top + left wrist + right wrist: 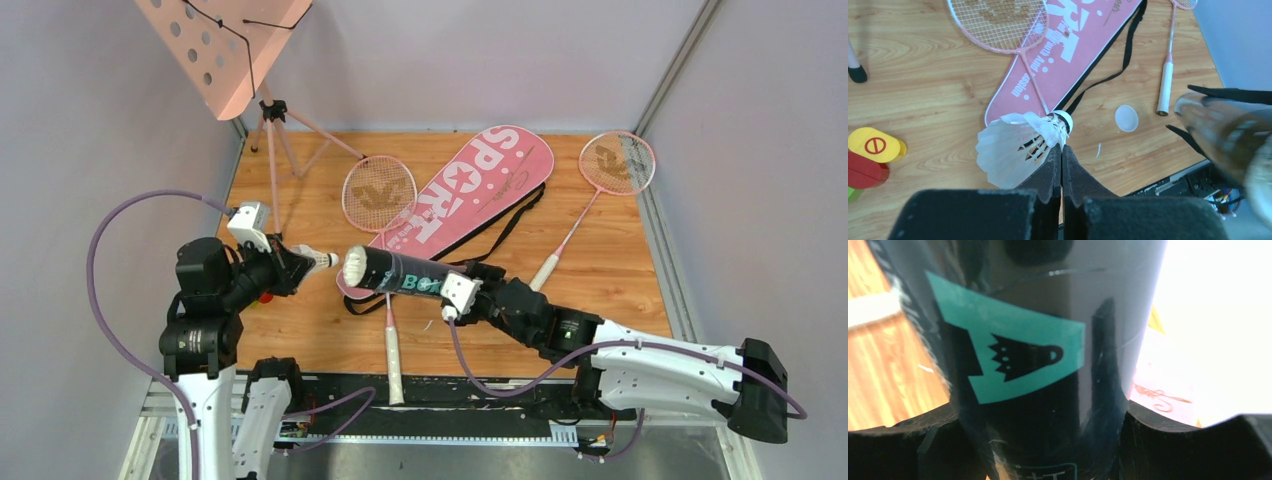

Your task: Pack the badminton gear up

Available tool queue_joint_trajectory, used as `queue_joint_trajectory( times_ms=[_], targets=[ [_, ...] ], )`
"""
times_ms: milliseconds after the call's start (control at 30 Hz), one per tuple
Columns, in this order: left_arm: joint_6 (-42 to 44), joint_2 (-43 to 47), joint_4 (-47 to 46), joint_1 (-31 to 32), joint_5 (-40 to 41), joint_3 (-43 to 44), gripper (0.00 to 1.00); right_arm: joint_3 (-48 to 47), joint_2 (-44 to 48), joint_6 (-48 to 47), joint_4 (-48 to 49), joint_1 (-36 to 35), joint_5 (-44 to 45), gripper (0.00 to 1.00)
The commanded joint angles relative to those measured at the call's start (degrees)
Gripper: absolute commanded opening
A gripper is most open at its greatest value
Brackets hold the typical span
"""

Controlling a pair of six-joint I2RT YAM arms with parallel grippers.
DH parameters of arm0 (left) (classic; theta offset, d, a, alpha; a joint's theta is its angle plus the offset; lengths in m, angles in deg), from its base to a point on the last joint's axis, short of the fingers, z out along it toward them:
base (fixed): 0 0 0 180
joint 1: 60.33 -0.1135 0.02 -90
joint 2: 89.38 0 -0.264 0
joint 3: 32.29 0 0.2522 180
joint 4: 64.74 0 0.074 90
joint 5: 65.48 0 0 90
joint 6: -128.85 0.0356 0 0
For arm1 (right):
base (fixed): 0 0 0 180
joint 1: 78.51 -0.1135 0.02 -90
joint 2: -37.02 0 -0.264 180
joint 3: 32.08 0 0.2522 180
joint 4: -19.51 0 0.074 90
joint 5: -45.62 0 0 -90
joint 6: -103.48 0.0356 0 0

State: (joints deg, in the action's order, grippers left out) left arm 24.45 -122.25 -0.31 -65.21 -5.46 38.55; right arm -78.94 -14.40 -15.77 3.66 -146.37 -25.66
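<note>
My left gripper [300, 264] [1062, 150] is shut on a white feather shuttlecock [320, 260] [1013, 147], pinching it near the cork. The cork points at the open mouth of the black tube [400, 270] [1228, 135], a short gap away. That tube [1033, 355] is held above the table, roughly level, with my right gripper [455, 292] [1040, 440] shut around its closed end. The pink "SPORT" bag [470, 185] lies flat behind. One pink racket [380, 195] lies over the bag's near end. A second racket [618, 162] lies at the back right.
A pink perforated music stand [220, 40] on tripod legs stands at the back left. A small white cap [1126, 118] lies on the wood near the second racket's handle. A yellow and red toy [873, 145] lies at the left. Grey walls close in both sides.
</note>
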Motion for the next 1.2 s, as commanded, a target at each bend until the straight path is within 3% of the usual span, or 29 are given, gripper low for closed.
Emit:
queue_joint_trajectory(
  times_ms=[0, 233, 400, 1000, 1167],
  targets=[
    [4.54, -0.26, 7.19, 0.2, -5.11, 6.44, 0.0, -0.98, -1.4, -14.02, 3.02, -0.52, 5.76, 0.2],
    [5.83, -1.65, 10.68, 0.4, -6.68, 13.07, 0.0, -2.61, -6.98, -17.73, 4.52, -0.53, 11.14, 0.2],
    [4.85, -1.41, 7.54, 2.27, -16.03, 14.37, 0.0, -3.09, -9.84, -17.55, 4.97, -0.54, 13.69, 0.19],
    [5.6, -2.57, 9.24, 4.33, -13.31, 18.36, 0.0, -4.21, -5.06, -11.06, 2.3, -0.48, 16.28, 0.19],
    [2.57, -3.21, 6.43, 4.35, -16.85, 19.98, 0.0, -4.15, -3.89, -8.75, -1.18, -0.5, 16.81, 0.19]
  ],
)
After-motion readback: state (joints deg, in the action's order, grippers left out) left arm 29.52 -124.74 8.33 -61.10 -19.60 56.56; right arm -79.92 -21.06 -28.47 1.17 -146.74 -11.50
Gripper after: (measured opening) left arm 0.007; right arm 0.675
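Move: The black tube's mouth, held up by the right hand, lies about 10 cm to the right of the left hand, some 5 cm back and 8 cm above. The nearer racket's middle is about 9 cm ahead, 14 cm to the right and 25 cm below the left hand; the toy blocks are 8 cm ahead, 19 cm left, 24 cm below. From the right hand the pinched shuttlecock is about 27 cm left, level fore and aft, 8 cm higher. Still pinching the shuttlecock by its feathers, the left hand brings the cork up to the tube's mouth, rising almost 9 cm while drawing back about 6 and right 4, the wrist swinging some 20 degrees clockwise. The right hand keeps its grip and tips the tube's raised mouth down towards level, easing forward and right about 3 cm each; it dips, then comes partly back up. ##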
